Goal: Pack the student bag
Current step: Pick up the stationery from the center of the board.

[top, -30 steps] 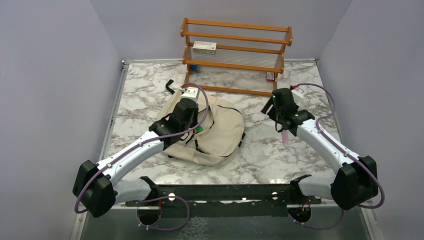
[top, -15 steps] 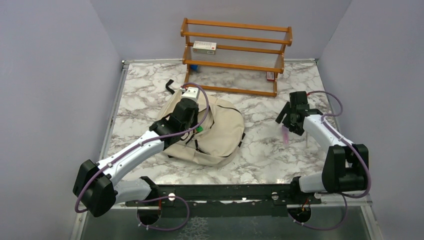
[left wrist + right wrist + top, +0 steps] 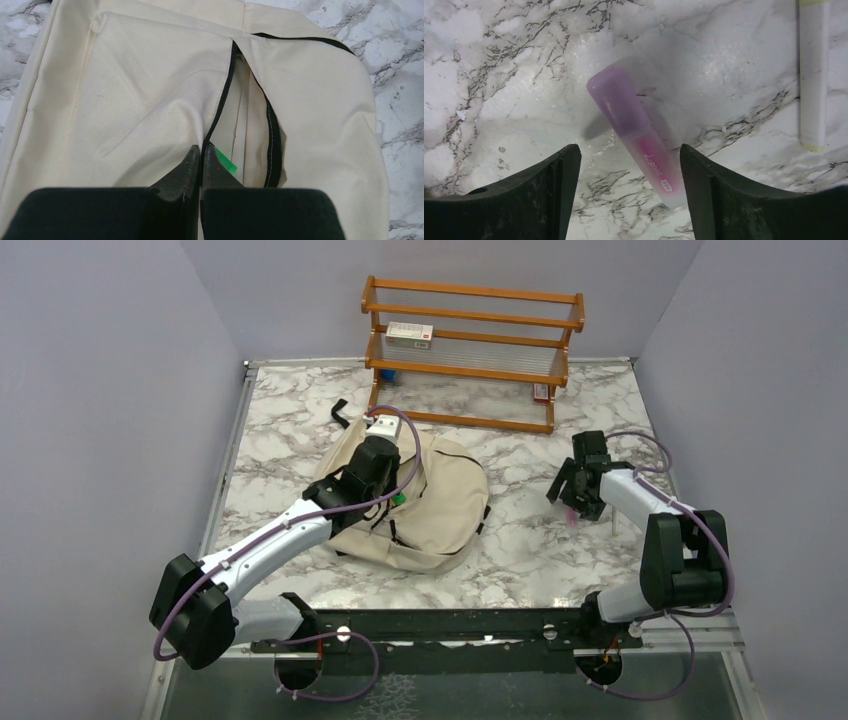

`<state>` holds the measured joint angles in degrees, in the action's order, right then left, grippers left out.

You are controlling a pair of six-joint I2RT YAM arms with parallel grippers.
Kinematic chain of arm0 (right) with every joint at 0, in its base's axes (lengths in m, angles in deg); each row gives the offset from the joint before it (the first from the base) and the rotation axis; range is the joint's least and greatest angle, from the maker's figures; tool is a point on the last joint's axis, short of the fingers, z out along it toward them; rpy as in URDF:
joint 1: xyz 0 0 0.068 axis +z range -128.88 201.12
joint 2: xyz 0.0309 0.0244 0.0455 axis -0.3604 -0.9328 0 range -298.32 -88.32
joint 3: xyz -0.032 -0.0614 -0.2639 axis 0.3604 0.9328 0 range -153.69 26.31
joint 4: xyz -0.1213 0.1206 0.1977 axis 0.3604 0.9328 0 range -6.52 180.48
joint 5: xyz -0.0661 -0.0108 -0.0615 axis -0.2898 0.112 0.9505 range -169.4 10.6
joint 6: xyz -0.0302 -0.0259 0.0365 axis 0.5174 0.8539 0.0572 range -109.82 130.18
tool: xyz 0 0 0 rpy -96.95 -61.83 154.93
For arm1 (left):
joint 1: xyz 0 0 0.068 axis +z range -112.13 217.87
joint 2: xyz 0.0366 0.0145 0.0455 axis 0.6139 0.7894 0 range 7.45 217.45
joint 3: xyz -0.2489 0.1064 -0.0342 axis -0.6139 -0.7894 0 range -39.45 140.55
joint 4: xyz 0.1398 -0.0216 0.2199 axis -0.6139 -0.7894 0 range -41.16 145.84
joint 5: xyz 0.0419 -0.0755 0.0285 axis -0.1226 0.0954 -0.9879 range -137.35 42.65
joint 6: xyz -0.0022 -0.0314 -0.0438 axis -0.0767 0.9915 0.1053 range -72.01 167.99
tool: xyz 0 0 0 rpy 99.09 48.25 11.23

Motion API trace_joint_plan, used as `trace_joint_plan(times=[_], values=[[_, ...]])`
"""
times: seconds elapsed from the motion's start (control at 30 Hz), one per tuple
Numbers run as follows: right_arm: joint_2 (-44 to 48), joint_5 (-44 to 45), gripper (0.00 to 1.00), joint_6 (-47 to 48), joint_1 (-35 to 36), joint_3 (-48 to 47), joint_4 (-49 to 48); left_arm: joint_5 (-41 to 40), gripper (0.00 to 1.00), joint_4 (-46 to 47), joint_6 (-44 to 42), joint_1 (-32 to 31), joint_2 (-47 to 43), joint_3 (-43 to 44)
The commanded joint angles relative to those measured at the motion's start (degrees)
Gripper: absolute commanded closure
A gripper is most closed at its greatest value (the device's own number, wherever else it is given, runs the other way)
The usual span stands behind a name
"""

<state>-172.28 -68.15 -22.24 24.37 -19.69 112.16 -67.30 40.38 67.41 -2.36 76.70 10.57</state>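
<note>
The student bag, cream canvas with black zippers, lies flat left of the table's middle. My left gripper is shut on the zippered edge of its opening flap, fingertips together, and a green item peeks out of the gap beside them. A pink translucent highlighter lies on the marble at the right. My right gripper hangs open just over it. The highlighter's lower end lies between the fingers, close to the right one, and neither finger touches it.
A white pen with yellow ends lies just right of the highlighter. A wooden rack stands at the back, with a white box on a shelf and small items under it. Grey walls close in the table.
My right arm has drawn back toward the right side and lowered over the pink highlighter, its jaws staying open. My left gripper has stayed shut on the bag's flap without moving.
</note>
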Motion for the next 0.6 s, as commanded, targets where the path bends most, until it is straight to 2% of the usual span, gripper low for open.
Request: trace_joint_plan(times=[0.0, 0.27, 0.33, 0.57], values=[[-0.52, -1.27, 0.27, 0.77, -0.5, 1.05, -2.09, 0.87, 1.0, 3.43, 0.6, 0.06, 0.0, 1.9], [-0.6, -2.18, 0.45, 1.29, -0.52, 1.76, -2.97, 0.61, 1.0, 3.49, 0.62, 0.06, -0.49, 1.62], [-0.61, -2.8, 0.45, 1.25, -0.56, 2.03, -3.17, 0.67, 1.0, 3.52, 0.62, 0.07, -0.34, 1.66], [-0.74, -4.77, 0.57, 1.31, -0.52, 2.42, -3.89, 0.88, 1.0, 3.53, 0.71, 0.06, -0.58, 1.36]])
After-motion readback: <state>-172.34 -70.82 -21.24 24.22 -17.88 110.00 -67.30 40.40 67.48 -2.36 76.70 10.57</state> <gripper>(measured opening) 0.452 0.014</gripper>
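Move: The right gripper is open just over the pink pen: its middle is roughly 1 cm ahead of the hand, 1 cm to the right and 2 cm below. The yellow marker lies about 12 cm to this hand's right and 1 cm ahead, also 2 cm lower. The middle of the bag stands some 35 cm left and 3 cm ahead, about 2 cm higher. From the left gripper, the pink pen is roughly 40 cm right, 4 cm back and 12 cm down. Close the right fingers from wide open to a bit under half around the pink pen, easing the hand down and left by about 1 cm as they come in. Let the right-hand finger push the pen's near end to the left, swinging the pen into line between the pads; stop short of a full grip. ##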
